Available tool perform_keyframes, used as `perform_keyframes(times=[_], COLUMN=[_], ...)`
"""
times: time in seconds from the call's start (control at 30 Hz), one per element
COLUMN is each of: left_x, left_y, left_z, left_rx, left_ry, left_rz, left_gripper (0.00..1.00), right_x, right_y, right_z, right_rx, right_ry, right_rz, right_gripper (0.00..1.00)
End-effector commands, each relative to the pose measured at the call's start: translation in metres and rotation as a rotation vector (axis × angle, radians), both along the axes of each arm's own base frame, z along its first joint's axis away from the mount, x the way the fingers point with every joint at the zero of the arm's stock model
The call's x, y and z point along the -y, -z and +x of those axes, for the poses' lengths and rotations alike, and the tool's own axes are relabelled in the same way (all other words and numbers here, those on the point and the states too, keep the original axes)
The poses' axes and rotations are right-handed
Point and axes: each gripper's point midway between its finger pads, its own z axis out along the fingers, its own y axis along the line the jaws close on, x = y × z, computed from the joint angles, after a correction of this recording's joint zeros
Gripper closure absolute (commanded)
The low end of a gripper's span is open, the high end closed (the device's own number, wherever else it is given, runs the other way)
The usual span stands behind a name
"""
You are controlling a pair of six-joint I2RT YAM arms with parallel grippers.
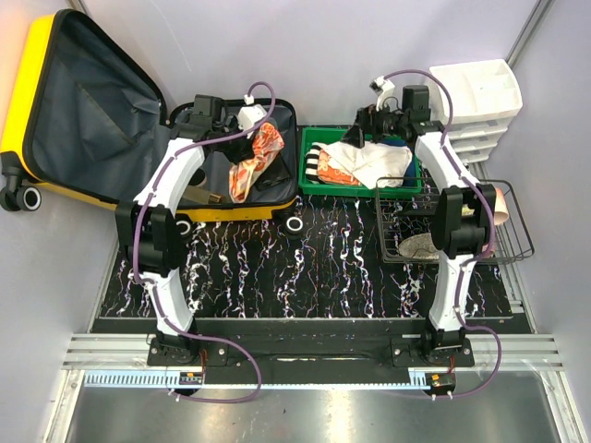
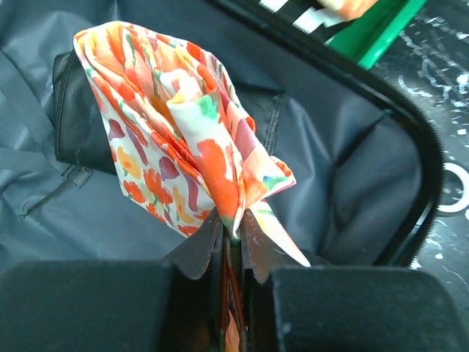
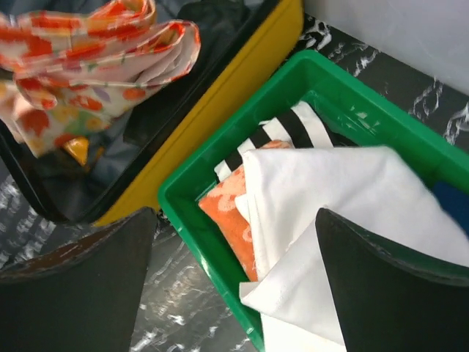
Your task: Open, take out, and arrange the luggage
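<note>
The yellow luggage (image 1: 18,111) lies open at the back left, its lid leaning back and its grey lining (image 2: 352,183) showing. My left gripper (image 2: 233,220) hangs over the open base (image 1: 231,210), shut on an orange floral cloth (image 2: 168,132) that droops from the left gripper (image 1: 259,129) into the case. My right gripper (image 3: 234,220) is open, over the back edge of the green tray (image 3: 183,213) with nothing between its fingers. In the tray lie a white cloth (image 3: 344,191), a black-and-white striped cloth (image 3: 275,136) and an orange patterned cloth (image 3: 231,216). The luggage's yellow wall (image 3: 212,103) stands beside the tray.
A white drawer unit (image 1: 480,101) stands at the back right. A black wire basket (image 1: 503,221) sits in front of it, beside the right arm. The black marbled mat (image 1: 305,268) covers the table in front of the case and the green tray (image 1: 309,180).
</note>
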Motion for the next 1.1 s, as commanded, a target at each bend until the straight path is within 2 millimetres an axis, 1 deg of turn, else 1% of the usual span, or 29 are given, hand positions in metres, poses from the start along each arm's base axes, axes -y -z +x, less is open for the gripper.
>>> perform_keyframes(times=[0.0, 0.03, 0.07, 0.1, 0.13, 0.17, 0.2, 0.23, 0.3, 0.33, 0.37, 0.4, 0.43, 0.53, 0.57, 0.63, 0.67, 0.73, 0.77, 0.8, 0.83, 0.87, 0.93, 0.97, 1.0, 1.03, 1.07], left_x=[0.023, 0.024, 0.027, 0.028, 0.030, 0.033, 0.036, 0.038, 0.043, 0.044, 0.046, 0.050, 0.050, 0.058, 0.059, 0.064, 0.065, 0.067, 0.068, 0.069, 0.070, 0.072, 0.073, 0.073, 0.074, 0.076, 0.077], left_y=[-0.079, -0.084, -0.092, -0.095, -0.098, -0.105, -0.109, -0.109, -0.111, -0.109, -0.108, -0.109, -0.106, -0.108, -0.109, -0.111, -0.110, -0.113, -0.113, -0.115, -0.119, -0.120, -0.123, -0.125, -0.126, -0.130, -0.132], left_z=[-0.016, -0.021, -0.024, -0.027, -0.032, -0.036, -0.042, -0.048, -0.057, -0.062, -0.065, -0.070, -0.074, -0.080, -0.080, -0.082, -0.081, -0.081, -0.080, -0.080, -0.080, -0.080, -0.081, -0.081, -0.082, -0.083, -0.084], left_rx=[0.144, 0.144, 0.155, 0.156, 0.148, 0.161, 0.168, 0.161, 0.183, 0.176, 0.189, 0.194, 0.186, 0.203, 0.208, 0.215, 0.216, 0.226, 0.227, 0.233, 0.242, 0.246, 0.252, 0.256, 0.256, 0.258, 0.260], left_ry=[0.129, 0.142, 0.161, 0.174, 0.185, 0.216, 0.239, 0.259, 0.303, 0.316, 0.341, 0.360, 0.370, 0.402, 0.407, 0.416, 0.418, 0.420, 0.419, 0.420, 0.420, 0.423, 0.427, 0.429, 0.430, 0.434, 0.438], left_rz=[-0.107, -0.114, -0.126, -0.132, -0.137, -0.148, -0.150, -0.146, -0.131, -0.124, -0.114, -0.108, -0.100, -0.086, -0.082, -0.077, -0.075, -0.078, -0.080, -0.083, -0.091, -0.095, -0.102, -0.105, -0.107, -0.119, -0.124], left_gripper=[1.00, 1.00, 1.00, 1.00, 1.00, 1.00, 1.00, 1.00, 1.00, 1.00, 1.00, 1.00, 1.00, 1.00, 1.00, 1.00, 1.00, 1.00, 1.00, 1.00, 1.00, 1.00, 1.00, 1.00, 1.00, 1.00, 1.00], right_x=[-0.045, -0.052, -0.059, -0.073, -0.078, -0.086, -0.093, -0.106, -0.120, -0.131, -0.137, -0.140, -0.147, -0.156, -0.161, -0.163, -0.164, -0.163, -0.162, -0.162, -0.161, -0.161, -0.162, -0.161, -0.162, -0.161, -0.161], right_y=[-0.093, -0.088, -0.095, -0.098, -0.094, -0.103, -0.104, -0.103, -0.110, -0.108, -0.112, -0.112, -0.110, -0.110, -0.107, -0.107, -0.101, -0.097, -0.088, -0.087, -0.077, -0.074, -0.068, -0.062, -0.064, -0.061, -0.060], right_z=[-0.022, -0.030, -0.033, -0.043, -0.052, -0.060, -0.067, -0.077, -0.088, -0.096, -0.100, -0.102, -0.108, -0.119, -0.129, -0.143, -0.150, -0.161, -0.165, -0.165, -0.166, -0.165, -0.156, -0.155, -0.151, -0.147, -0.143], right_rx=[0.625, 0.664, 0.783, 0.833, 0.859, 0.939, 0.970, 0.990, 1.062, 1.074, 1.111, 1.129, 1.145, 1.188, 1.162, 1.138, 1.095, 1.067, 1.038, 1.044, 0.997, 0.983, 0.953, 0.915, 0.912, 0.895, 0.886], right_ry=[-0.243, -0.278, -0.325, -0.370, -0.400, -0.439, -0.464, -0.496, -0.537, -0.561, -0.572, -0.584, -0.605, -0.655, -0.699, -0.752, -0.778, -0.813, -0.836, -0.841, -0.841, -0.836, -0.818, -0.817, -0.811, -0.793, -0.777], right_rz=[-0.103, -0.128, -0.159, -0.158, -0.157, -0.152, -0.147, -0.136, -0.126, -0.113, -0.107, -0.106, -0.102, -0.094, -0.066, -0.030, -0.016, -0.004, -0.013, -0.020, -0.033, -0.040, -0.067, -0.075, -0.082, -0.100, -0.112], right_gripper=[0.00, 0.00, 0.00, 0.00, 0.00, 0.00, 0.00, 0.00, 0.00, 0.00, 0.00, 0.00, 0.00, 0.00, 0.00, 0.00, 0.00, 0.00, 0.00, 0.00, 0.00, 0.00, 0.00, 0.01, 0.02, 0.03, 0.06])
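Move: The orange floral cloth, already pinched in the left hand, hangs from its fingers, its middle about 2 cm back and 4 cm below them. From the open right hand it lies some 27 cm left, 9 cm back and 5 cm lower. The green tray is almost straight under the right hand, 18 cm down. The black pouch in the suitcase lies about 7 cm right, 3 cm forward and 14 cm below the left hand. Still pinching the floral cloth, the left hand draws it back, up and right, about 12 cm in all, turning some 20 degrees clockwise. The right hand sweeps roughly 22 cm left and back to meet it, rising and then sinking a little, and swings until its fingers point left, wide open on either side of the cloth's free part without closing. ##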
